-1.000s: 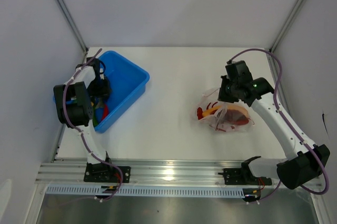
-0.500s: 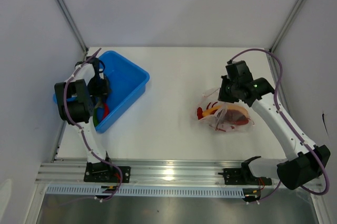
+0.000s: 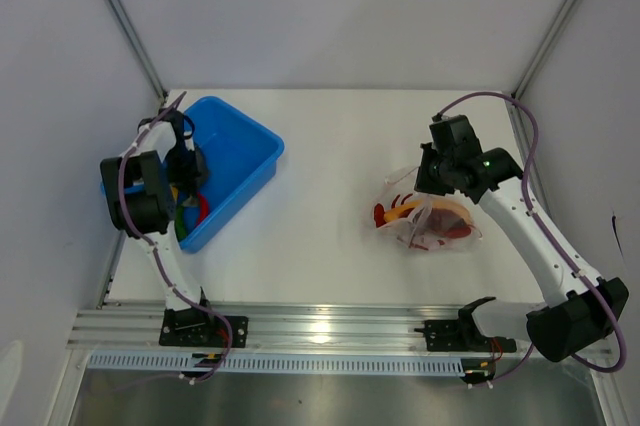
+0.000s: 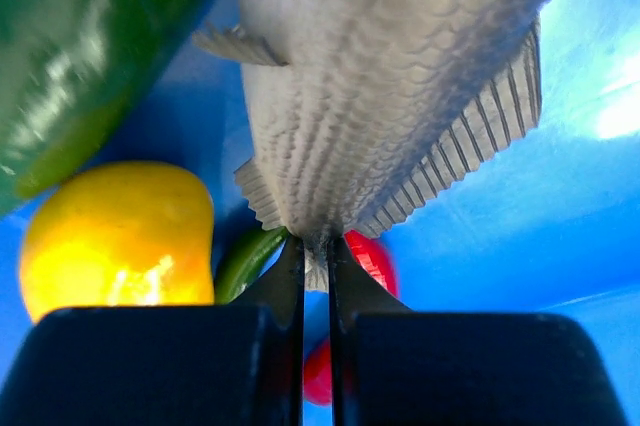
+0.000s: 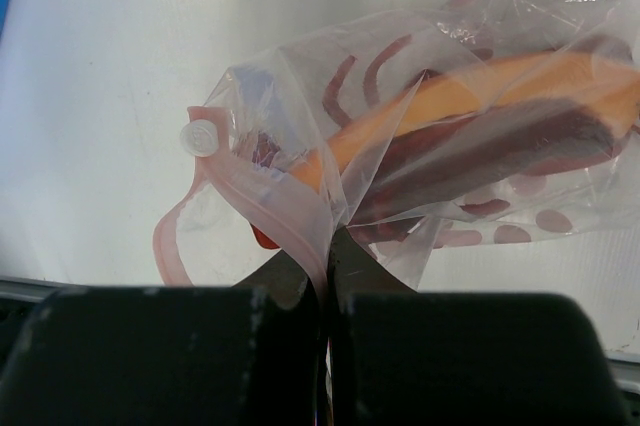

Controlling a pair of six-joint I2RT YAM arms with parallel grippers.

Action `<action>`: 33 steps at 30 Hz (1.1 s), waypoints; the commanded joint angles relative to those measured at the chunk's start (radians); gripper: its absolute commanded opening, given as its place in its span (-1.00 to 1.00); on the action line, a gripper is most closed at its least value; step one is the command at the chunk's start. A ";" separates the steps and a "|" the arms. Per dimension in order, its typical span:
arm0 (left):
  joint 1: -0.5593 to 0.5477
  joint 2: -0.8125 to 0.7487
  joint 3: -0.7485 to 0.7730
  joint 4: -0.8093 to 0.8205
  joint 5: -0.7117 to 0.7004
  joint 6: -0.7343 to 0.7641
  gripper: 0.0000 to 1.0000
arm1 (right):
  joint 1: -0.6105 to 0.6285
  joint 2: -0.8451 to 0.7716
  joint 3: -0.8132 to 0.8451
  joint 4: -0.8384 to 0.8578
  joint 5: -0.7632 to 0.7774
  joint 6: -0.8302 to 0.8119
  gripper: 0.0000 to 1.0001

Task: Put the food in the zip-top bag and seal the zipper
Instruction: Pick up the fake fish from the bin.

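Observation:
My left gripper point(image 4: 315, 256) point(image 3: 186, 168) sits down inside the blue bin and is shut on the thin tail of the grey fish point(image 4: 390, 76). Around the fish lie a yellow piece point(image 4: 115, 236), a large green vegetable point(image 4: 80, 56), a smaller green one point(image 4: 245, 261) and a red chilli point(image 4: 368, 261). On the right, the zip-top bag point(image 5: 450, 136) point(image 3: 428, 216) lies on the table with an orange piece and dark red food inside. My right gripper point(image 5: 328, 246) point(image 3: 432, 172) is shut on the bag's mouth edge, pinching the pink zipper point(image 5: 265, 206).
The blue bin point(image 3: 235, 151) stands at the left of the white table point(image 3: 330, 176), its walls close around the left gripper. Metal frame posts rise at the back corners, and an aluminium rail point(image 3: 320, 326) runs along the near edge.
My left gripper has closed from open onto the fish's tail, with the left arm shifting slightly in the bin. The right arm and bag have not moved.

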 commanded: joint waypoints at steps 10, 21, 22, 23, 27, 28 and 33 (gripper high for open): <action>-0.004 -0.358 -0.053 -0.001 0.141 -0.108 -0.99 | -0.004 -0.035 0.056 0.012 0.011 0.007 -1.00; -0.180 -0.589 -0.072 -0.076 0.268 -0.168 -0.99 | -0.004 -0.022 0.067 0.009 0.061 -0.016 -1.00; -0.250 -0.618 -0.076 -0.076 0.280 -0.172 -0.99 | -0.003 -0.020 0.067 0.009 0.075 -0.022 -1.00; -0.284 -0.630 -0.078 -0.079 0.283 -0.184 -0.99 | -0.004 -0.017 0.067 0.009 0.084 -0.028 -1.00; -0.483 -0.673 -0.124 -0.035 0.379 -0.260 -0.99 | -0.003 0.001 0.068 0.009 0.122 -0.067 -1.00; -0.518 -0.675 -0.122 -0.035 0.401 -0.278 -0.99 | -0.004 0.003 0.068 0.012 0.130 -0.071 -1.00; -0.741 -0.624 -0.037 -0.091 0.487 -0.352 -0.99 | -0.004 0.026 0.071 0.034 0.167 -0.099 -1.00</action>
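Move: The left hand already pinches the fake fish by its tail, low in the blue bin. The bag's open mouth is roughly 53 cm to its right, 8 cm nearer the base and some 12 cm higher. In the bin, the yellow pepper sits about 7 cm left, level with the hand, and the red pepper about 4 cm back and 2 cm right. The middle of the bin's right rim is some 13 cm right, 3 cm back and 8 cm up. From the right hand the bag mouth is about 7 cm left, 1 cm back and 6 cm below. Up first, nearly straight out of the bin by about 14 cm, then sweeping fast to the right over the bin's wall towards the bag, some 28 cm across, drawing back about 10 cm while still climbing a little. The left fingers keep the fish's tail pinched, their tips swinging forward and right as the wrist turns clockwise. The right hand keeps the bag's edge gripped and eases about 2 cm right late on. ##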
